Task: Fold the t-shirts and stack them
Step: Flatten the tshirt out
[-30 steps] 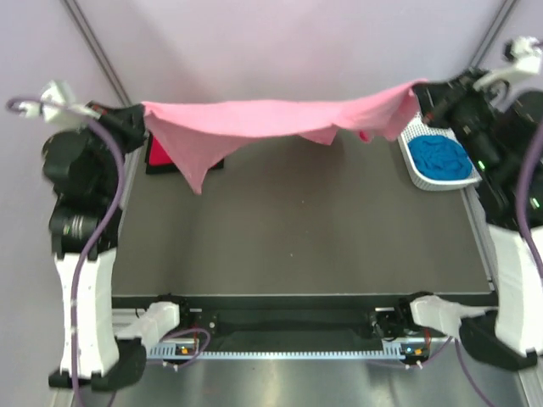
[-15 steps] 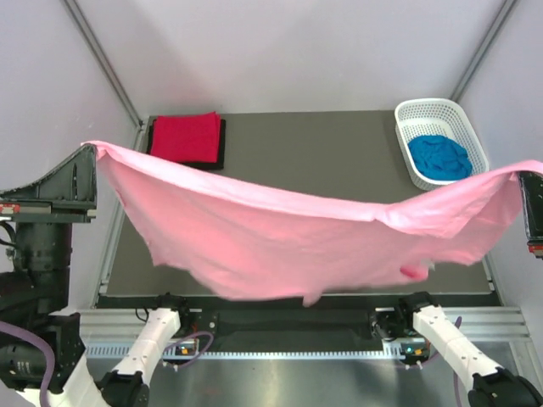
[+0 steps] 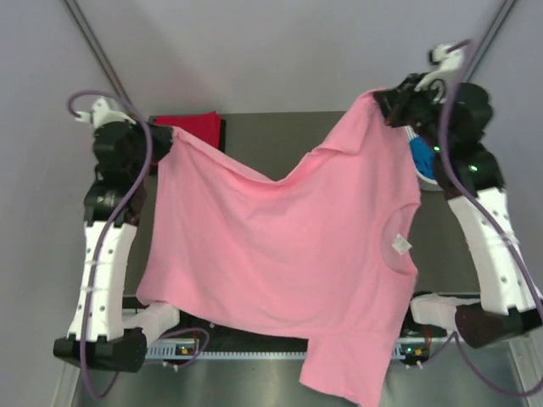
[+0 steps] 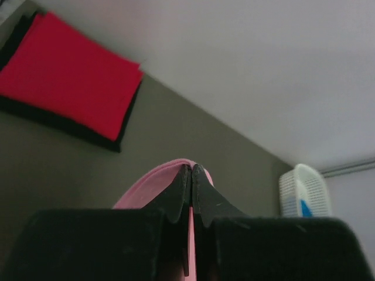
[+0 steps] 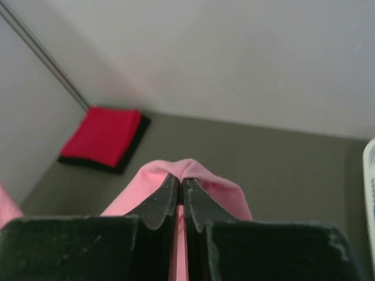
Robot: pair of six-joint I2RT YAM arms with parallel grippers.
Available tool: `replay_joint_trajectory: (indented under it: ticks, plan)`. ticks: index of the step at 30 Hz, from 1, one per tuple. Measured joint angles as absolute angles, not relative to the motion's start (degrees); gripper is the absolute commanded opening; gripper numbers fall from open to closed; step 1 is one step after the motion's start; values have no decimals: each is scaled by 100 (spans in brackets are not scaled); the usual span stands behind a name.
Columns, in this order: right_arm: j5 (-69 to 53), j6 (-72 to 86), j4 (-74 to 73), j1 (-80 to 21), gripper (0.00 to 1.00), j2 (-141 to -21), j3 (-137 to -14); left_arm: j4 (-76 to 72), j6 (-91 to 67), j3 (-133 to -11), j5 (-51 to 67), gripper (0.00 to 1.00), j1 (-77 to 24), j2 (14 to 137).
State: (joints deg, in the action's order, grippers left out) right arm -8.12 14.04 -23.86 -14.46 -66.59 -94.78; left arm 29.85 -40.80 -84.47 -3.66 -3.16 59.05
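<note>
The light pink t-shirt (image 3: pixel 297 254) hangs spread between both arms, its lower end trailing past the table's near edge. My left gripper (image 3: pixel 161 136) is shut on one corner of it at the far left, and pink cloth (image 4: pixel 152 184) wraps its closed tips (image 4: pixel 191 168). My right gripper (image 3: pixel 383 102) is shut on the other corner at the far right, with pink cloth (image 5: pixel 225 196) bulging over its tips (image 5: pixel 180 178). The red t-shirt (image 3: pixel 191 125) lies folded on the black one (image 4: pixel 58 120) at the far left corner. The blue t-shirt (image 3: pixel 422 159) is mostly hidden behind the right arm.
The white lattice basket (image 4: pixel 296 190) holding the blue shirt stands at the far right, beside the right arm. The dark table (image 3: pixel 280 140) shows beyond the shirt. Grey walls close in the back and sides.
Both arms have swung back to the far side. The pink shirt, stretched wide and low across the front half a second ago, now hangs spread with its neck to the right.
</note>
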Motion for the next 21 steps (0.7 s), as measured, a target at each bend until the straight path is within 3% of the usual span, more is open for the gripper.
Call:
replay_joint_trajectory:
  ticks: [5, 9, 15, 21]
  plan:
    - [-1046, 1219, -1367, -1446, 0, -7999, -7741, 2484, -4053, -6615, -652, 0, -316, 6781]
    - [-1205, 1354, -574, -1446, 0, -9013, -7124, 1920, -4080, -6038, -613, 0, -180, 7575]
    - [-1553, 1568, -108, -1444, 0, -11347, -8707, 1168, -4202, -6622, 183, 0, 648, 9474]
    - [-1490, 1612, -97, -1444, 3, -12254, -9769, 991, -4202, -7651, 985, 0, 1031, 10757]
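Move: Both my hands hold the pink t-shirt high in the air. My left hand's corner goes to the table just in front of the red stack, about 18 cm ahead, 7 cm left and 41 cm down; the red stack's middle is some 28 cm ahead, 7 cm left, 39 cm down. For my right hand, the open table lies about 24 cm ahead, 9 cm left, 45 cm down, and the white basket 23 cm ahead, 26 cm right, 43 cm down. I fling the t-shirt down and out with both hands together: a steep drop of about 35 cm that flattens into a forward sweep, drifting left by 7 or 8 cm, my left hand ending close to the red stack's near edge. Both wrists tip down some 30 degrees or more, and my fingers keep their pinch on the two far corners. ##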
